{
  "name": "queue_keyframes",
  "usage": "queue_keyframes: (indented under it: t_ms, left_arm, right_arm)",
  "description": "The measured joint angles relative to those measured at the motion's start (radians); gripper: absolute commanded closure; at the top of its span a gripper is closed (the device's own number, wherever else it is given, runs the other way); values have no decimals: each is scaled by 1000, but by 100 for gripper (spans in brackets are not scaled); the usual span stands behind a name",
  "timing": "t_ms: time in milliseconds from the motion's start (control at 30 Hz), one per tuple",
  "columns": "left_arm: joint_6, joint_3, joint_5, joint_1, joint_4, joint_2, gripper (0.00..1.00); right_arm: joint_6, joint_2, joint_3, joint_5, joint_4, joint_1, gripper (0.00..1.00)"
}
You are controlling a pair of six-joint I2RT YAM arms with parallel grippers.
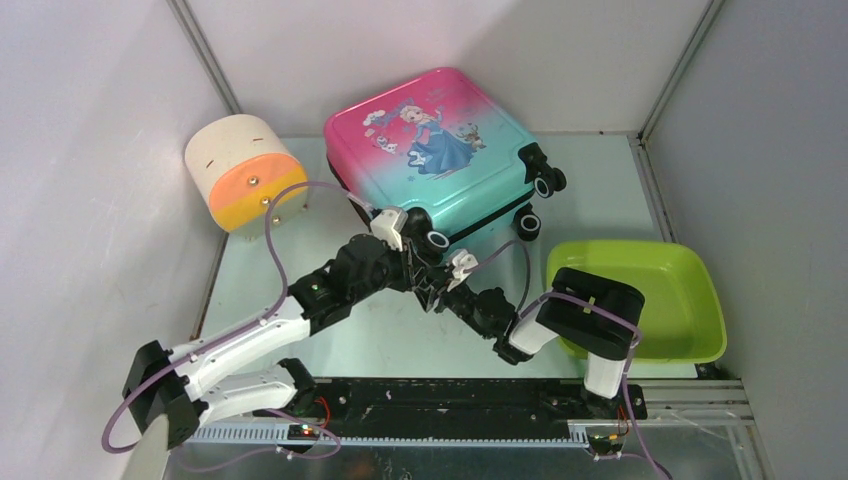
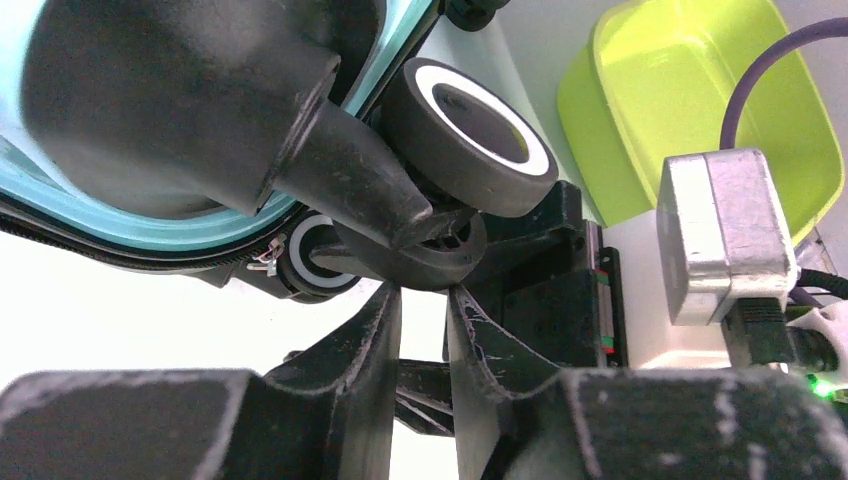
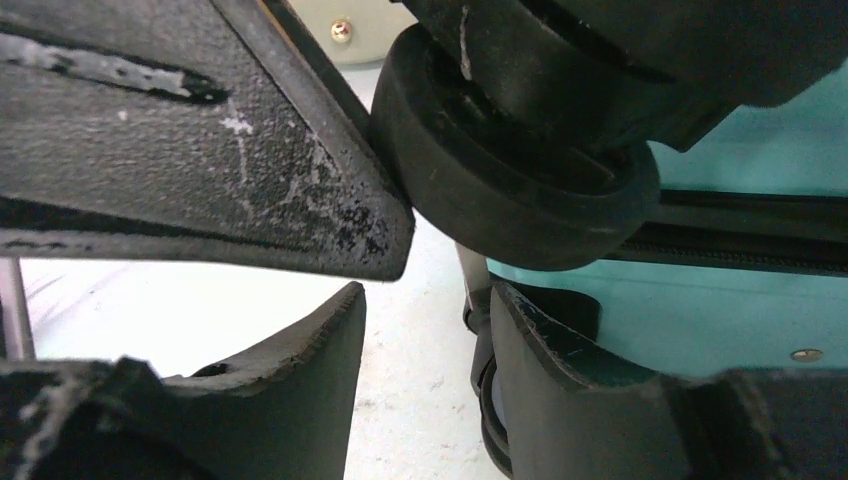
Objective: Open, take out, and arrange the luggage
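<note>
The luggage (image 1: pixel 440 150), a pink-to-teal suitcase with a princess print, lies flat and closed at the back of the table. Its black wheels face the near right; one white-ringed wheel (image 1: pixel 437 240) is at the near corner. My left gripper (image 1: pixel 422 264) sits right at that corner. In the left wrist view the left gripper (image 2: pixel 425 292) has a narrow gap with nothing in it, its tips just under the wheel (image 2: pixel 470 130). My right gripper (image 1: pixel 441 288) meets it from the right. Its jaws (image 3: pixel 425 300) are open over bare table, one finger (image 3: pixel 540 350) beside the teal shell (image 3: pixel 720 330) below a wheel (image 3: pixel 520 190).
A cream-and-orange cylinder (image 1: pixel 245 170) stands at the back left, close to the suitcase. A lime-green tub (image 1: pixel 660 290) sits at the right, beside the right arm's shoulder. Grey walls close in the table on three sides. The two wrists are nearly touching.
</note>
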State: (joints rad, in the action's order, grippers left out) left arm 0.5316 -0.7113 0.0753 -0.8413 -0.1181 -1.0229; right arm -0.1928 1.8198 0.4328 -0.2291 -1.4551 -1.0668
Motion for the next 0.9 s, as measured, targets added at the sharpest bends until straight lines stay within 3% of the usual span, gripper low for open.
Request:
queue_keyframes:
  t_ms: [633,900]
  left_arm:
    - [0,-3,35,3,4,-11,71]
    - [0,-3,37,2,4,-11,71]
  right_arm:
    - [43,112,109,-205,-28,-31,57]
    - [52,141,127,-249,-35,-34,91]
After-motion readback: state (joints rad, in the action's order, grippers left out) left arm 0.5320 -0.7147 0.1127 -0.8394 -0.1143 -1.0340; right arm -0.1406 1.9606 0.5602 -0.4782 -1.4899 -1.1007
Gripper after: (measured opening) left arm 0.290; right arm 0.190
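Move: The zipper pull at the suitcase's near corner lies about 4 cm ahead of the right gripper, 1 cm to its left and roughly level with it. The upper wheel is some 2 cm ahead of this gripper, in line with it sideways and 4 cm above; the lower wheel is about 6 cm ahead, 3 cm left and 5 cm below. From the left gripper, the zipper pull is about 5 cm ahead, 1 cm right and 2 cm lower. Slide the right gripper about 3.5 cm forward under the upper wheel to the zipper pull, swinging its fingers some 15 degrees clockwise, and late in the reach close them from half open to nearly shut at the pull. Keep the left fingertips against the upper wheel, neither gripping nor backing off. ##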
